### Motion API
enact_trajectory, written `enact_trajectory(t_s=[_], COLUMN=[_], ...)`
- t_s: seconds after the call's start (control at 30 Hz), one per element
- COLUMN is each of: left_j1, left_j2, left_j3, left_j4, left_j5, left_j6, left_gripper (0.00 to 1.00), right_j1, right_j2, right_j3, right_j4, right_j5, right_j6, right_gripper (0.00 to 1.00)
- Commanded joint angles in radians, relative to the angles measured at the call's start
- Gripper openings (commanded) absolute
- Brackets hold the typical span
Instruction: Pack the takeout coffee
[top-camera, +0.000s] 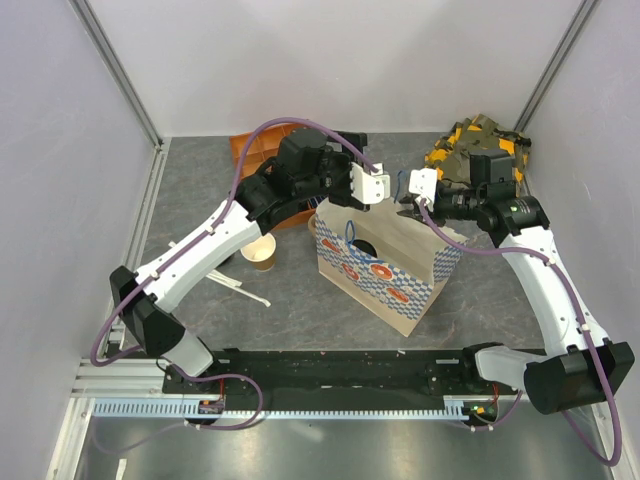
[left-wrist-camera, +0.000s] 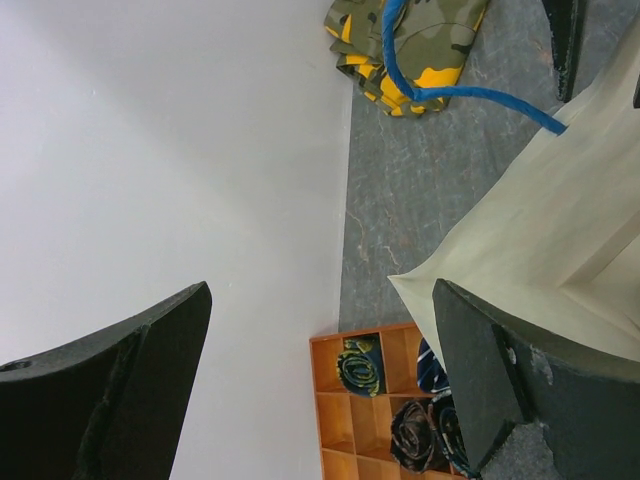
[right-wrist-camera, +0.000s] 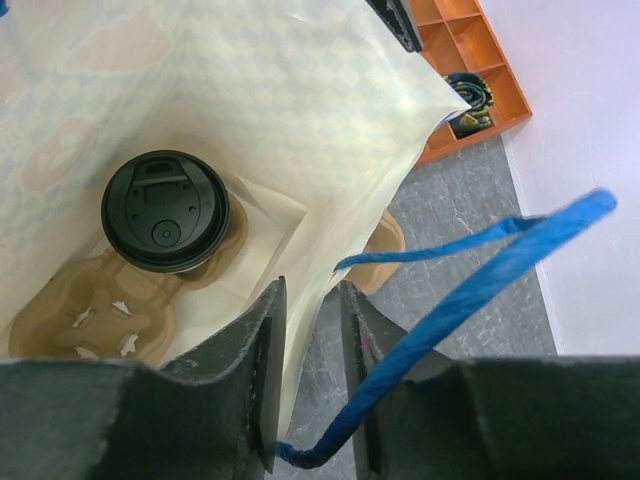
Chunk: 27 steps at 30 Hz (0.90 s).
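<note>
The takeout coffee (right-wrist-camera: 165, 210), a cup under a round black lid, stands in a brown cardboard cup carrier (right-wrist-camera: 100, 300) at the bottom of the open patterned paper bag (top-camera: 385, 270). From above, the lid shows as a dark disc (top-camera: 362, 246) in the bag. My right gripper (right-wrist-camera: 312, 290) straddles the bag's back rim wall, its jaws a little apart. The paper lies against one finger, and the blue handle (right-wrist-camera: 480, 270) runs past the other. At the bag's back left rim, my left gripper (left-wrist-camera: 320, 290) stands wide open, its fingers clear of the paper, holding nothing.
A lidless tan paper cup (top-camera: 262, 252) stands left of the bag, with white sticks (top-camera: 240, 290) on the table nearby. An orange compartment tray (left-wrist-camera: 370, 410) of rolled ties sits back left. A camouflage cloth bundle (top-camera: 470, 140) lies back right. Walls close in on three sides.
</note>
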Motion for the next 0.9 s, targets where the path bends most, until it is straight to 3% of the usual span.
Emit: enact_trajectory(t_s=[0.0,0.07,0.13,0.17,0.2,0.3,0.4,0.6,0.87], left_j1=[0.002,0.007,0.009,0.01,0.01,0.016,0.021,0.033,0.062], left_j2=[-0.052,-0.049,-0.037,-0.029,-0.026,-0.024,-0.024,-0.012,0.006], left_j3=[0.018,0.023,0.035,0.05,0.056,0.047,0.04,0.056,0.139], left_j4=[0.044,0.047,0.051,0.05,0.051,0.071,0.09,0.098,-0.011], left_j5=[-0.037,-0.046,-0.078,-0.092,-0.102,-0.13,-0.135,-0.177,-0.24], left_j6=[-0.05,-0.047,-0.051,-0.062,-0.062,-0.05,-0.042,-0.079,-0.2], left_gripper=[1.0,1.0,1.0,1.0,1.0,1.0,1.0,1.0,1.0], right_j1=[-0.002,0.0,-0.002,-0.003,-0.002,0.0,-0.002,-0.002,-0.005], right_j2=[-0.011,-0.012,-0.017,-0.018,-0.024,-0.031,-0.026,-0.029,-0.118], right_j3=[0.005,0.01,0.007,0.007,0.004,-0.002,0.001,0.019,-0.016], right_j4=[0.055,0.058,0.063,0.063,0.063,0.072,0.084,0.094,0.097], right_j5=[-0.026,-0.026,-0.026,-0.023,-0.022,-0.003,0.024,0.06,0.083], right_j6=[0.054,0.068,0.074,0.078,0.082,0.108,0.143,0.199,0.24], right_gripper=[0.38,0.41,0.53,0.6,0.73,0.92,0.98,0.98,0.98])
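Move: The bag's far blue handle stands just by the right fingertips, about 3 cm ahead, 3 cm left and 2 cm up; the lidded cup inside the bag is some 6 cm back, 8 cm left and 17 cm down. From the left hand that handle lies roughly 6 cm right, 2 cm back and 6 cm lower, with the orange tray on the table about 18 cm left, 14 cm ahead and 32 cm below. The right hand spreads its partly open fingers wide around the blue handle and the bag's far rim, freeing them, and stays almost in place until a late lift of about 2 cm as the wrist turns slightly clockwise. Meanwhile the left hand, empty and still wide open, draws away from the bag and its handle, going some 6 cm to the left, forward and up while swinging counter-clockwise about 15 degrees. ##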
